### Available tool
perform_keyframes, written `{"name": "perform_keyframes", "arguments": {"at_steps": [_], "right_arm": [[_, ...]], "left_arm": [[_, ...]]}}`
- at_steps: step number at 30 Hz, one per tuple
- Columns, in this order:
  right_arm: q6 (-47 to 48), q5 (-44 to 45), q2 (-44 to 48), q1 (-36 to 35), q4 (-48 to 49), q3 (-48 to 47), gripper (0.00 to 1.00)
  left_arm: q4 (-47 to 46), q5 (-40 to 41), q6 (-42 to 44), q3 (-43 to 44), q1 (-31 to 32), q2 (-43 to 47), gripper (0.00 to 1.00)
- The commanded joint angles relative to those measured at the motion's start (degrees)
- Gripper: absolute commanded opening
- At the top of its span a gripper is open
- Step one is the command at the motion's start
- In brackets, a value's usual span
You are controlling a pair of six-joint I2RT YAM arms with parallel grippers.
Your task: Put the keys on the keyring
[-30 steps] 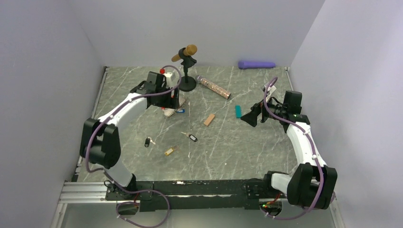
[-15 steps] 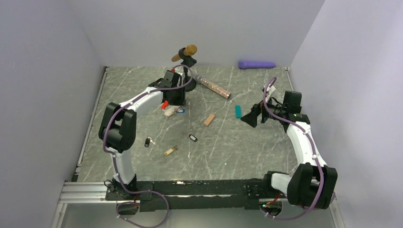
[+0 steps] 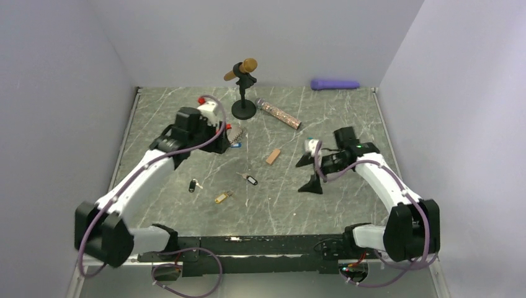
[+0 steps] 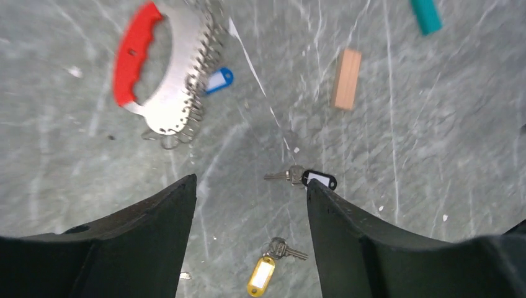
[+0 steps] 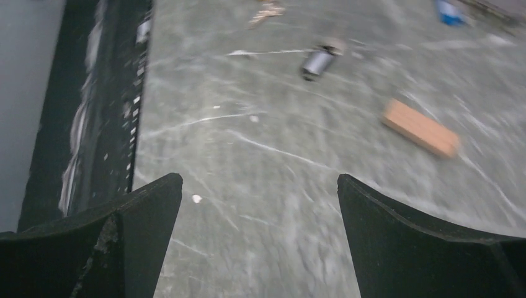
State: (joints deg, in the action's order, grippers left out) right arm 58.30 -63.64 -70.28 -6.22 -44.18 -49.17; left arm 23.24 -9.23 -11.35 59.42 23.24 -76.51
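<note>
The keyring (image 4: 133, 53), a red grip on a silvery plate edged with a coil (image 4: 177, 93), lies on the marble table with a blue-tagged key (image 4: 218, 81) at its coil. In the top view the keyring (image 3: 231, 129) sits just right of my left wrist. Loose keys lie apart: a black-tagged one (image 4: 310, 178), a yellow-tagged one (image 4: 263, 273) and another black-tagged one (image 3: 193, 185). My left gripper (image 4: 251, 186) hovers open and empty, nearer than the keyring. My right gripper (image 5: 259, 186) is wide open over bare table, also seen in the top view as my right gripper (image 3: 308, 174).
A tan wooden block (image 4: 345, 79) and a teal block (image 4: 425, 15) lie right of the keys. At the back stand a microphone stand (image 3: 243, 87), a glittery tube (image 3: 279, 114) and a purple object (image 3: 335, 84). Walls close three sides.
My left arm has swung back left, off the keyring, its jaws narrowing then widening again. My right arm has come in from the right and lowered toward the table's middle.
</note>
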Motion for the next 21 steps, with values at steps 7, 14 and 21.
{"name": "perform_keyframes", "arguments": {"at_steps": [7, 14, 21], "right_arm": [[13.3, 13.3, -17.7, -28.4, 3.3, -14.2, 0.76], [1.5, 27.7, -30.9, -38.0, 13.7, -24.2, 0.49], [-1.1, 35.7, -40.1, -42.1, 13.6, -31.5, 0.33]], "left_arm": [[3.3, 13.0, 4.2, -12.5, -9.4, 22.1, 0.92], [3.2, 28.6, 7.0, -18.3, -10.0, 33.2, 0.99], [2.2, 23.6, 5.6, -17.7, -13.1, 33.8, 0.99]]}}
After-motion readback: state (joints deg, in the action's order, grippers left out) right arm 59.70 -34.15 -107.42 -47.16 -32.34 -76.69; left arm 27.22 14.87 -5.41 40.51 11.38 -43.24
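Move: The middle black-tagged key lies about 17 cm left of the right hand, 4 cm ahead and 14 cm below. At table height with it, the yellow-tagged key is 26 cm left and 3 back, the wooden block 8 left and 13 ahead. From the left hand, all some 15 cm below, the left black-tagged key is 11 cm left and 9 back, the middle one 8 right and 6 back, the keyring 9 straight ahead. The middle black-tagged key is what the right hand goes for: it swings some 20 cm left after a short dip back, sinks about 8 cm, turns its fingers steeper down with a counter-clockwise twist, and narrows them from fully open to about a third. Meanwhile the empty left hand leaves the keyring leftward and somewhat back, towards the left black-tagged key, rising slightly and opening fully. ##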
